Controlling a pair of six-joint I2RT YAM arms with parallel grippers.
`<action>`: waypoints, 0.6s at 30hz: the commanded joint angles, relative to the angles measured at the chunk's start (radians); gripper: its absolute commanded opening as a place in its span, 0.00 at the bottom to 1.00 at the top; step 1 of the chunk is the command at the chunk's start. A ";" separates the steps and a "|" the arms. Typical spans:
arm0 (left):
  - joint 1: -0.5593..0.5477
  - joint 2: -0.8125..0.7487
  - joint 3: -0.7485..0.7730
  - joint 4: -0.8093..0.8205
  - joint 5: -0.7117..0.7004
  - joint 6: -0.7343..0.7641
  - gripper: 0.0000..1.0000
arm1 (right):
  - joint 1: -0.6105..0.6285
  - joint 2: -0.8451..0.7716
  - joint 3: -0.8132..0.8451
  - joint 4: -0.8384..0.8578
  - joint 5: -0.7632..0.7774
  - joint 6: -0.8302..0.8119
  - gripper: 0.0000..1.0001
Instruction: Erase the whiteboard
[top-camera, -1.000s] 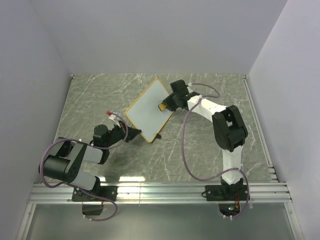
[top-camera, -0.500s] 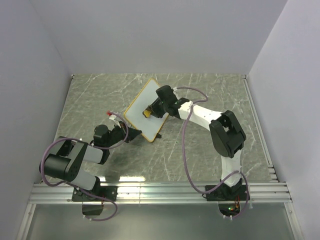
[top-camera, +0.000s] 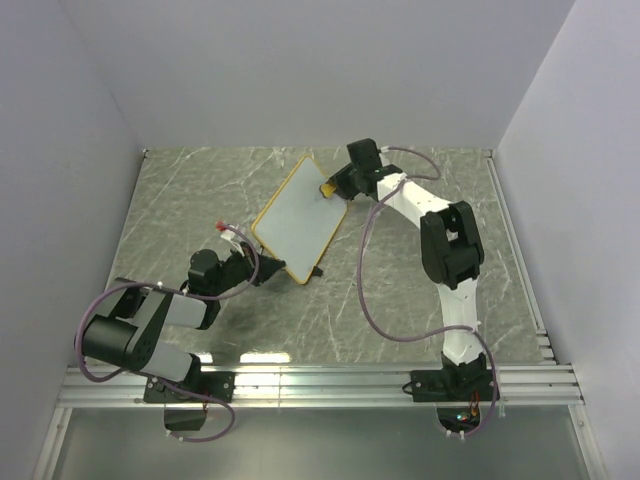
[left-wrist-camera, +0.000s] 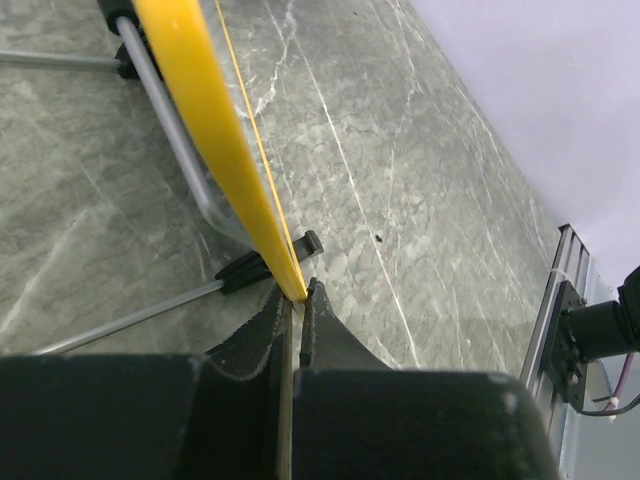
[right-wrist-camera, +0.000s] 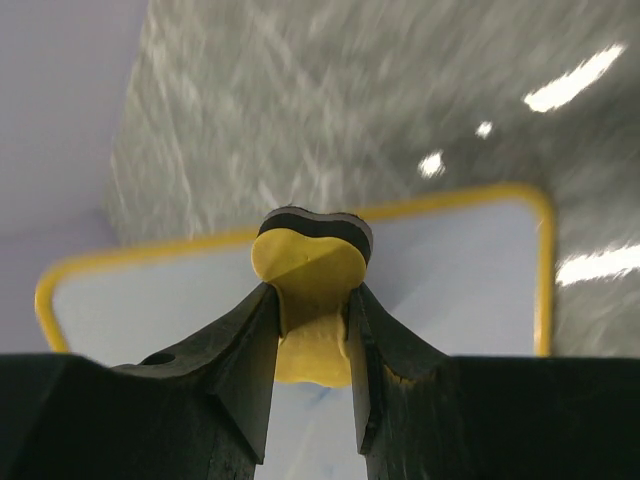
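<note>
The whiteboard (top-camera: 296, 220), white with a yellow frame, stands tilted on the marble table. Its face looks blank. My left gripper (top-camera: 258, 268) is shut on the board's lower corner; in the left wrist view the yellow frame (left-wrist-camera: 205, 110) runs up from between my closed fingers (left-wrist-camera: 298, 296). My right gripper (top-camera: 330, 188) is shut on a small yellow bone-shaped eraser (right-wrist-camera: 308, 290) with a black pad, held at the board's upper right edge. The board (right-wrist-camera: 460, 270) fills the lower part of the right wrist view behind the eraser.
The board's metal wire stand and black feet (left-wrist-camera: 262, 264) rest on the table under the frame. The red-tipped end of my left arm's cable is left of the board. Aluminium rails (top-camera: 320, 382) run along the near edge. Grey walls enclose the table.
My right gripper swept with the eraser from the board's right side to its left-middle, then back up to the upper right edge. The board shifted slightly. My left gripper kept its hold.
</note>
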 joint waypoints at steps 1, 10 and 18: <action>-0.025 -0.021 0.009 -0.043 0.064 0.076 0.00 | -0.022 0.050 0.094 -0.050 0.045 -0.045 0.00; -0.029 -0.007 0.012 -0.037 0.066 0.077 0.00 | 0.042 -0.013 -0.031 0.012 0.022 -0.020 0.00; -0.031 0.016 0.007 -0.002 0.066 0.068 0.00 | 0.148 -0.108 -0.153 0.086 -0.019 0.050 0.00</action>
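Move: My right hand already holds the yellow eraser, near the far-right edge of the whiteboard. The whiteboard's middle lies about 7 cm back, 6 cm to the left and 2 cm lower; the black clip at its near edge is some 18 cm back, 2 cm left and 7 cm lower. From my left hand, with its fingertips at the near-left edge, the whiteboard's middle is about 10 cm ahead and 4 cm right, roughly level, and the eraser 17 cm ahead, 9 cm right and 1 cm higher. I finish the outward stroke with my right hand, a short 3 cm or so forward and right while sinking slightly, then reverse and sweep the eraser back and left about 8 cm over the whiteboard, from its far-right edge in towards the middle. My grip on the eraser stays as it is; my left hand stays put, its nearly shut fingertips still at the board's edge. ##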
